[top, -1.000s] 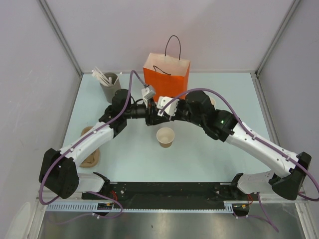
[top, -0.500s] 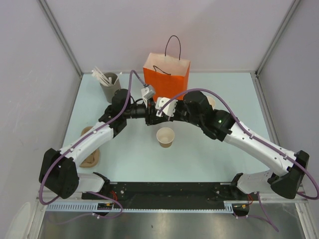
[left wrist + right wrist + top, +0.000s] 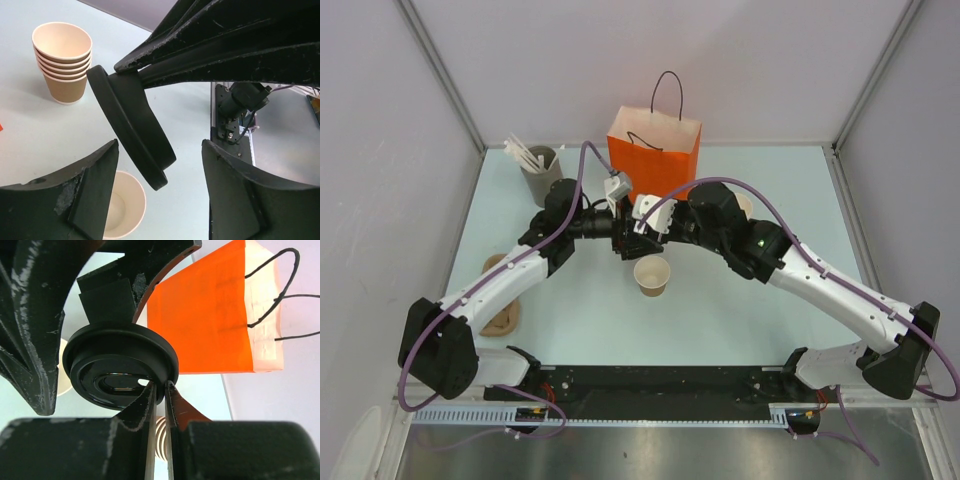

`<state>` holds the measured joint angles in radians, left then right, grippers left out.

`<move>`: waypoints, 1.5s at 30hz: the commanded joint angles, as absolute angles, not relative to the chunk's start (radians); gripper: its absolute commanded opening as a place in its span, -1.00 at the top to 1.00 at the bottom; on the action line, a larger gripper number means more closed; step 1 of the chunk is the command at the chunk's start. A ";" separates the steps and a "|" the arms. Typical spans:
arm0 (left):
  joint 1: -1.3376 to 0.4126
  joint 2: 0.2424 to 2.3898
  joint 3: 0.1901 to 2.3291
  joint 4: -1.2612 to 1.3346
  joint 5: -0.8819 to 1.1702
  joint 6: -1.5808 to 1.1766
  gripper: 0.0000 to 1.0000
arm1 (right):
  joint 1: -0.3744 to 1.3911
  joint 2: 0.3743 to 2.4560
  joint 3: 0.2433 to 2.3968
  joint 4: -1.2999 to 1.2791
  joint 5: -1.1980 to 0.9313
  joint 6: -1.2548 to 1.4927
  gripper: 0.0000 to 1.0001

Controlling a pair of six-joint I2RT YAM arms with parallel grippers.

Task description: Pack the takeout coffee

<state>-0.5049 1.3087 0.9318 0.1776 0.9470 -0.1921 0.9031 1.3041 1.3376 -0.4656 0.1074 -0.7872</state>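
The takeout coffee's tan paper cup (image 3: pixel 652 275) stands upright and lidless mid-table; the left wrist view shows its pale inside (image 3: pixel 120 205) below the fingers. Its round black lid (image 3: pixel 120 365) hangs tilted in the air above and behind the cup. My right gripper (image 3: pixel 160 386) is shut on the lid's rim, a thin finger on each side. My left gripper (image 3: pixel 160 150) is open, and the lid (image 3: pixel 132 125) sits between its spread fingers without touching either. Both grippers meet in front of the orange bag, just behind the cup (image 3: pixel 628 235).
An orange paper bag (image 3: pixel 655 150) with black handles stands open at the back. A grey holder of white stirrers (image 3: pixel 540 170) is back left. A stack of lidless tan cups (image 3: pixel 62 60) stands near the right arm. Brown paper items (image 3: pixel 503 315) lie front left.
My left gripper has opened and let go of the lid. My right gripper has closed onto the lid's rim. Both arms have hardly moved.
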 commanded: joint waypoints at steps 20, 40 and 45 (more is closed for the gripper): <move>-0.344 1.066 1.100 -0.136 0.870 0.159 -1.00 | 0.870 1.256 1.381 -0.638 -0.028 -0.759 1.00; -0.127 0.931 0.848 -0.040 0.915 0.318 -0.99 | 0.770 1.716 1.785 -1.103 -0.226 -0.672 0.98; -0.046 0.894 0.854 -0.119 0.951 0.360 -0.99 | 0.784 1.822 1.844 -1.187 -0.199 -0.670 0.94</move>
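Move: The right hand holds the black lid by its edge; the open cup it is meant for stands some 3 cm back and 3 cm left of that hand, roughly 23 cm below. The stacked cups are about 9 cm ahead and 15 cm right, 20 cm lower; the orange bag's middle is some 20 cm ahead, 2 cm left, 14 cm lower. From the left hand the open cup is about 1 cm ahead, 2 cm left, 18 cm below. Keeping its pinch on the lid's edge, the right hand draws back and right a couple of centimetres out of the left hand's jaws, then sinks about 10 cm towards the open cup while easing forward again, tipping some 35 degrees nose-down. The left opens fully and retreats 15 cm left, arching up and back down on the way, turning counter-clockwise. ##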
